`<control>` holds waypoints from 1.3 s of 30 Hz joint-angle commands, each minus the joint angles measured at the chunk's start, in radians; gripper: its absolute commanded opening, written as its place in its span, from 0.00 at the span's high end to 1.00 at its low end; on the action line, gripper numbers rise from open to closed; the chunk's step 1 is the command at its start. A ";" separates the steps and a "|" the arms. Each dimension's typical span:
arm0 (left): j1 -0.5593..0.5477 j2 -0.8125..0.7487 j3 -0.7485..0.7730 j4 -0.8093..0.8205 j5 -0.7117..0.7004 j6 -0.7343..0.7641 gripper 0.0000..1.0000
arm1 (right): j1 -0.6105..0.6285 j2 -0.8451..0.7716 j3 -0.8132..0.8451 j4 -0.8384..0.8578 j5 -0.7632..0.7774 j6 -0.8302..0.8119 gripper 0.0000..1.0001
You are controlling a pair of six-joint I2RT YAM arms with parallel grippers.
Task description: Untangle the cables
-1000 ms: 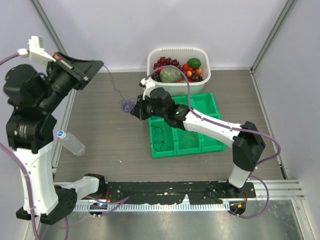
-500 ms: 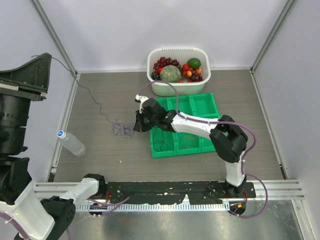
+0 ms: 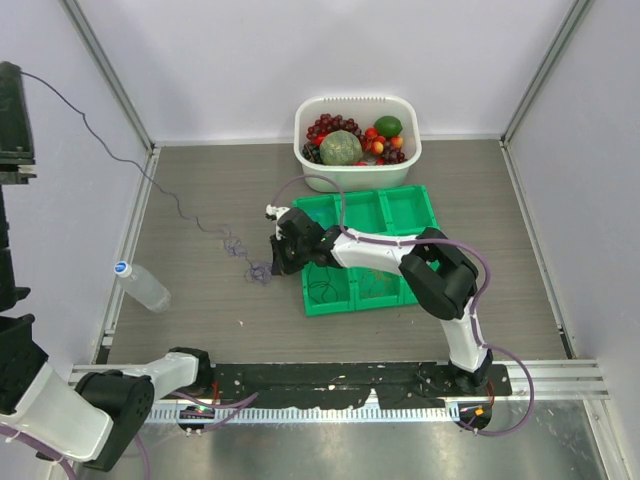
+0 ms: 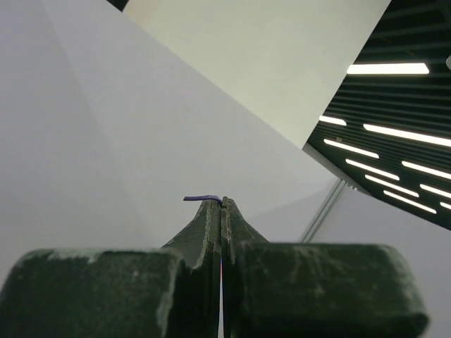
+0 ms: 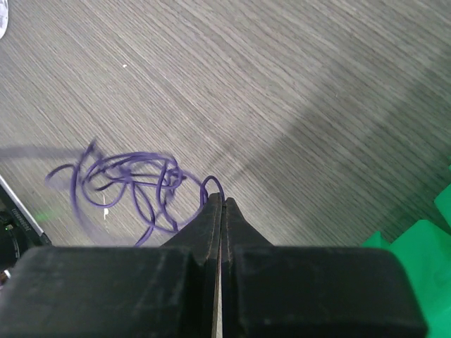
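One purple cable (image 3: 150,180) runs from the raised left gripper (image 3: 20,78) down across the table to a small loose tangle (image 3: 250,258). In the left wrist view the left gripper (image 4: 222,204) is shut, with the cable's short purple end (image 4: 203,198) poking out at the tips. The right gripper (image 3: 274,262) sits low over the table at the tangle's right side. In its wrist view the right gripper (image 5: 223,201) is shut, pinching a purple loop (image 5: 212,184) at the tips, and the tangle (image 5: 127,184) lies just left. A black cable (image 3: 322,280) and an orange one (image 3: 376,280) lie in the green tray (image 3: 425,215).
A white basin (image 3: 410,160) of fruit stands at the back, just behind the green tray. A clear plastic bottle (image 3: 142,287) lies near the table's left edge. The right arm stretches over the tray's left compartments.
The left arm has swung up and left, drawing the purple cable out into a long line. The tangle has spread out and slid toward the front, and the right gripper moved down with it.
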 commanded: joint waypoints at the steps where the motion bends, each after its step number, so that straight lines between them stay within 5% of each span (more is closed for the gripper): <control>1: -0.001 -0.012 0.023 0.131 -0.137 0.005 1.00 | 0.010 0.041 0.029 -0.020 0.062 -0.062 0.99; 13: -0.002 -0.026 -0.051 0.150 -0.174 -0.016 1.00 | 0.025 0.015 0.132 -0.095 0.138 -0.137 0.99; 15: -0.004 -0.023 -0.049 0.154 -0.167 -0.008 1.00 | 0.025 0.013 0.150 -0.115 0.141 -0.153 0.95; 23: -0.002 -0.066 -0.179 0.119 -0.167 -0.041 1.00 | 0.025 -0.160 0.305 -0.304 0.108 -0.265 0.44; 27: -0.004 -0.063 -0.201 0.105 -0.148 -0.056 1.00 | 0.030 -0.273 0.366 -0.295 -0.029 -0.320 0.32; 33: -0.004 -0.047 -0.199 0.088 -0.128 -0.071 1.00 | 0.066 -0.343 0.393 -0.024 -0.214 -0.214 0.30; 39: -0.005 -0.026 -0.156 0.064 -0.107 -0.082 1.00 | 0.151 -0.246 0.529 0.023 -0.192 -0.150 0.31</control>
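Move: The shut right fingers hold an edge of the purple tangle, whose middle lies about 6 cm to their left, 2 cm ahead and 2 cm below. From that hand, the green tray's middle is some 22 cm to the right and 5 cm ahead; the upright water bottle is roughly 26 cm left and 8 cm back. The left hand pinches the cable's far end high up, the tangle about 15 cm ahead of it, 12 cm right and 72 cm below. Forward by only a centimetre or so at first, the right hand still pinches the tangle's edge, then opens wide, lets go and climbs fast about 36 cm, easing back and slightly left at the end as the wrist swings up until the fingers point nearly level to the left. The left hand keeps its pinch on the cable end, goes a few centimetres back, left and up, then comes forward about 7 cm and down. ##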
